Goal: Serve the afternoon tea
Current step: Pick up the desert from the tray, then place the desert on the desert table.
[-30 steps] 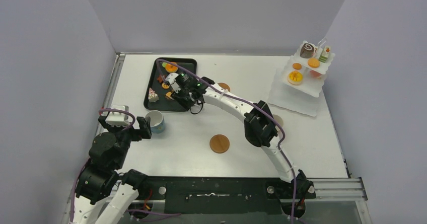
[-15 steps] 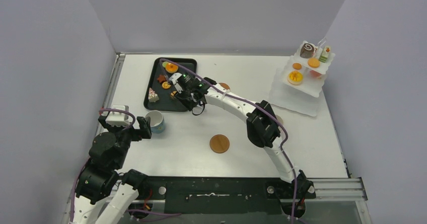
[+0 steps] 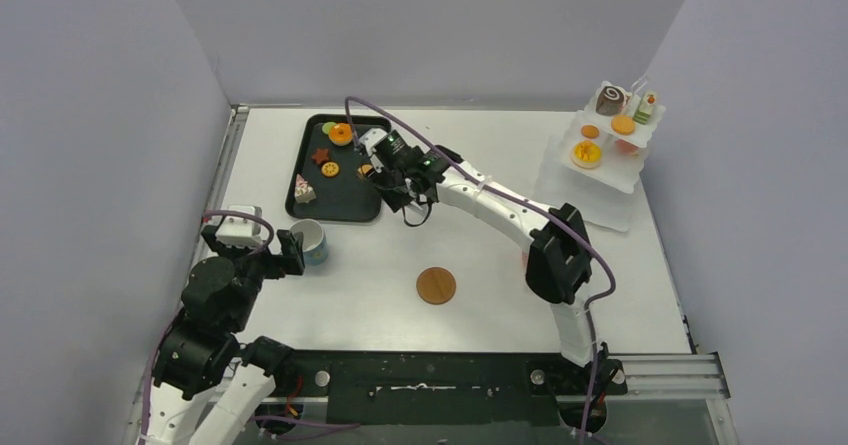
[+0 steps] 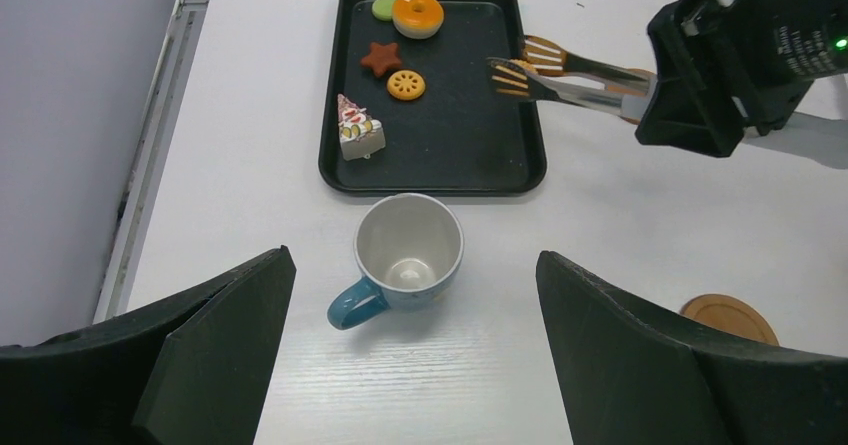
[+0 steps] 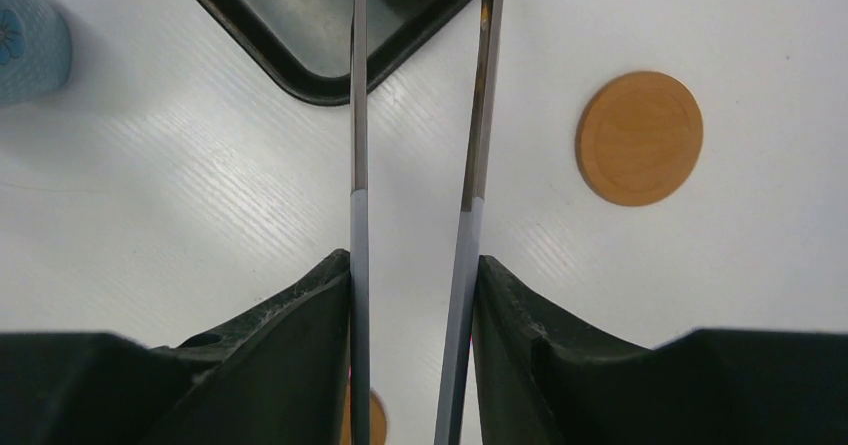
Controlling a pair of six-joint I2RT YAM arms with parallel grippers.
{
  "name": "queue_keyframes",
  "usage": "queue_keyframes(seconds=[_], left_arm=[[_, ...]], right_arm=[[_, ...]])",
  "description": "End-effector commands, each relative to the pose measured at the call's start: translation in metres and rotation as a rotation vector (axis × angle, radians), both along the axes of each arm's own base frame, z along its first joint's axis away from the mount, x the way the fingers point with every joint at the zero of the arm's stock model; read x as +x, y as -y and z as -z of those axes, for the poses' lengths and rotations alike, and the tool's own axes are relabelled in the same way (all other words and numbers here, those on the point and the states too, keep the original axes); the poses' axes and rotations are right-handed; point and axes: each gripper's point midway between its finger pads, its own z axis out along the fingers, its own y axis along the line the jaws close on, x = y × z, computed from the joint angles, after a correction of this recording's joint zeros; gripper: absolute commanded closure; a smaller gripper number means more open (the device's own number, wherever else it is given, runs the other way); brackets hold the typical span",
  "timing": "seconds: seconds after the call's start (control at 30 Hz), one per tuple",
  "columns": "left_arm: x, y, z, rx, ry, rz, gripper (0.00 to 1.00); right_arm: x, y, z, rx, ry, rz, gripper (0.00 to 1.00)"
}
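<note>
A black tray at the back left holds an orange tart, a green disc, a star cookie, a round cookie and a cake slice. My right gripper is shut on the long metal tongs. Their orange tips hover over the tray's right edge. Whether they hold a pastry I cannot tell. In the right wrist view both tong arms run straight up between my fingers. A blue cup stands upright in front of the tray. My left gripper is wide open just to the left of it, not touching.
A white tiered stand at the back right carries a chocolate swirl roll, a cake slice, an orange tart and cookies. A round wooden coaster lies mid-table, also the coaster at the bottom edge of the right wrist view.
My right arm has swung to the right, drawing the tongs from the middle of the tray to its right edge. The left arm and the blue cup have barely moved.
</note>
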Motion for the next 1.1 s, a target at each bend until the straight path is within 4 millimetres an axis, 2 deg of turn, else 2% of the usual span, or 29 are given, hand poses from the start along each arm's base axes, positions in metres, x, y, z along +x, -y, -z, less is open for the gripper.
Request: queue_keyframes(seconds=[0.0, 0.23, 0.63, 1.07], left_arm=[[0.006, 0.006, -0.012, -0.013, 0.038, 0.024, 0.1], [0.005, 0.008, -0.012, -0.02, 0.04, 0.038, 0.1], [0.002, 0.015, -0.017, -0.038, 0.061, 0.075, 0.09], [-0.001, 0.02, -0.018, -0.039, 0.069, 0.107, 0.09]], right_arm=[[0.01, 0.021, -0.062, 0.1, 0.121, 0.102, 0.6], [-0.001, 0.066, -0.074, 0.068, 0.142, 0.211, 0.6], [-0.033, 0.168, -0.1, 0.002, 0.152, 0.461, 0.6], [-0.084, 0.282, -0.14, -0.036, 0.214, 0.811, 0.6]])
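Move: Hanging in the tongs about 7 cm ahead, 6 cm left and 11 cm below the right hand is the orange cookie, already lifted over the tray. The cake stand it is bound for stands some 44 cm to that hand's right, 12 cm ahead and 5 cm lower. On the way, the far coaster lies 10 cm right and 11 cm ahead, the pink mug roughly 34 cm right and 8 cm back. From the left hand the stand is about 62 cm right, 25 cm ahead. Swinging right from the tray towards the cake stand, the right hand carries the pinched cookie about 24 cm across the table, climbing some 11 cm and easing back a little, mostly late on. The wrist turns roughly 40 degrees clockwise on the way, while the fingers keep their hold on the tongs. ##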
